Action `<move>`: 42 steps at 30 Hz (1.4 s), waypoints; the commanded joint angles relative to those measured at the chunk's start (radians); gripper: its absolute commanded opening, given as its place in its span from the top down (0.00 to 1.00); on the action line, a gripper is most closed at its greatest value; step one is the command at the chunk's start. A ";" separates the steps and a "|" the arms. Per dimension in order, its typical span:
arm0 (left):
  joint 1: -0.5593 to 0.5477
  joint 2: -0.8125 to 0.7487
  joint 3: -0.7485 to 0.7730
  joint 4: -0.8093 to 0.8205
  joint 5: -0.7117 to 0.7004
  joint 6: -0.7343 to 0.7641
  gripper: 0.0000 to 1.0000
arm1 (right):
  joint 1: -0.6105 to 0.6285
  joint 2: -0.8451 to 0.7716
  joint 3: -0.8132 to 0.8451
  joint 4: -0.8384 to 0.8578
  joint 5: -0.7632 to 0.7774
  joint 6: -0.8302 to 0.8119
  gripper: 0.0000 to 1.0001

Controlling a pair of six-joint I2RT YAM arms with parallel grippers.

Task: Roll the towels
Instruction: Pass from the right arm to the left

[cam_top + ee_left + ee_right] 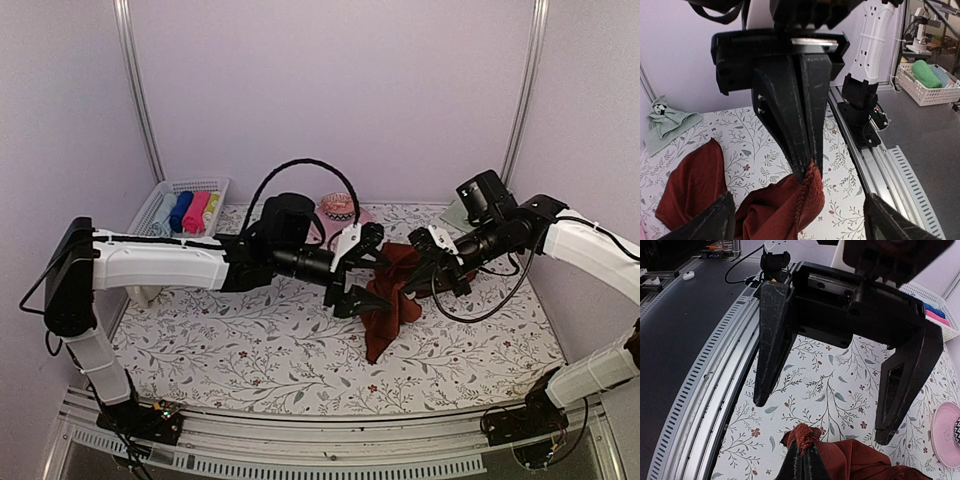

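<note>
The dark red-brown towel (pixel 392 300) lies bunched at the middle of the floral cover, one corner lifted. My right gripper (pixel 416 264) is shut on that corner; its closed fingers (pixel 802 452) pinch the hem in the right wrist view, and the left wrist view shows the right gripper (pixel 807 167) from the front. Facing it, my left gripper (pixel 360 270) stands open, its fingers either side of the pinched corner and clear of the red-brown towel (pixel 772 210). The sage green towel (pixel 670 122) lies crumpled at the back right, partly hidden behind the right arm.
A white basket (pixel 215 182) holding rolled cloths stands at the back left. A pink dish (pixel 340 208) sits behind the left gripper, with a black cable (pixel 300 163) arching above it. The floral cover (pixel 250 340) spreads to the metal rail along the near edge.
</note>
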 commanded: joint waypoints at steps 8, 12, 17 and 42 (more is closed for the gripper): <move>0.015 0.085 0.067 -0.141 0.101 0.018 0.32 | 0.017 -0.035 -0.016 -0.054 -0.028 -0.080 0.96; 0.015 0.106 0.086 -0.149 0.103 0.013 0.47 | 0.019 -0.036 -0.019 -0.052 -0.023 -0.083 0.96; 0.017 0.112 0.090 -0.141 0.091 0.007 0.79 | 0.019 -0.030 -0.022 -0.053 -0.014 -0.083 0.96; -0.036 -0.141 -0.290 0.120 -0.508 -0.018 1.00 | 0.020 0.063 -0.090 0.170 0.092 0.092 0.32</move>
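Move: The raised towel's edge, still pinched by the right fingers, is about 5 cm below the left hand, 3 cm to its right and 1 cm back. From the right hand, that edge lies some 3 cm left, level fore and aft, and 4 cm below. The towel's remainder on the table is roughly 22 cm ahead of the left hand, 22 cm right and 24 cm down; the pink plate is nearly 40 cm ahead, 5 cm left and 24 cm below. Down about 5 cm beside the right fingertips, the left hand shuts its open fingers on the towel's hanging edge, then draws left about 5 cm and some 4 cm forward, turning about 20 degrees counter-clockwise. The right hand stays nearly in place with its grip, then opens as the left pulls away and sinks about 2 cm, letting go of the towel. ##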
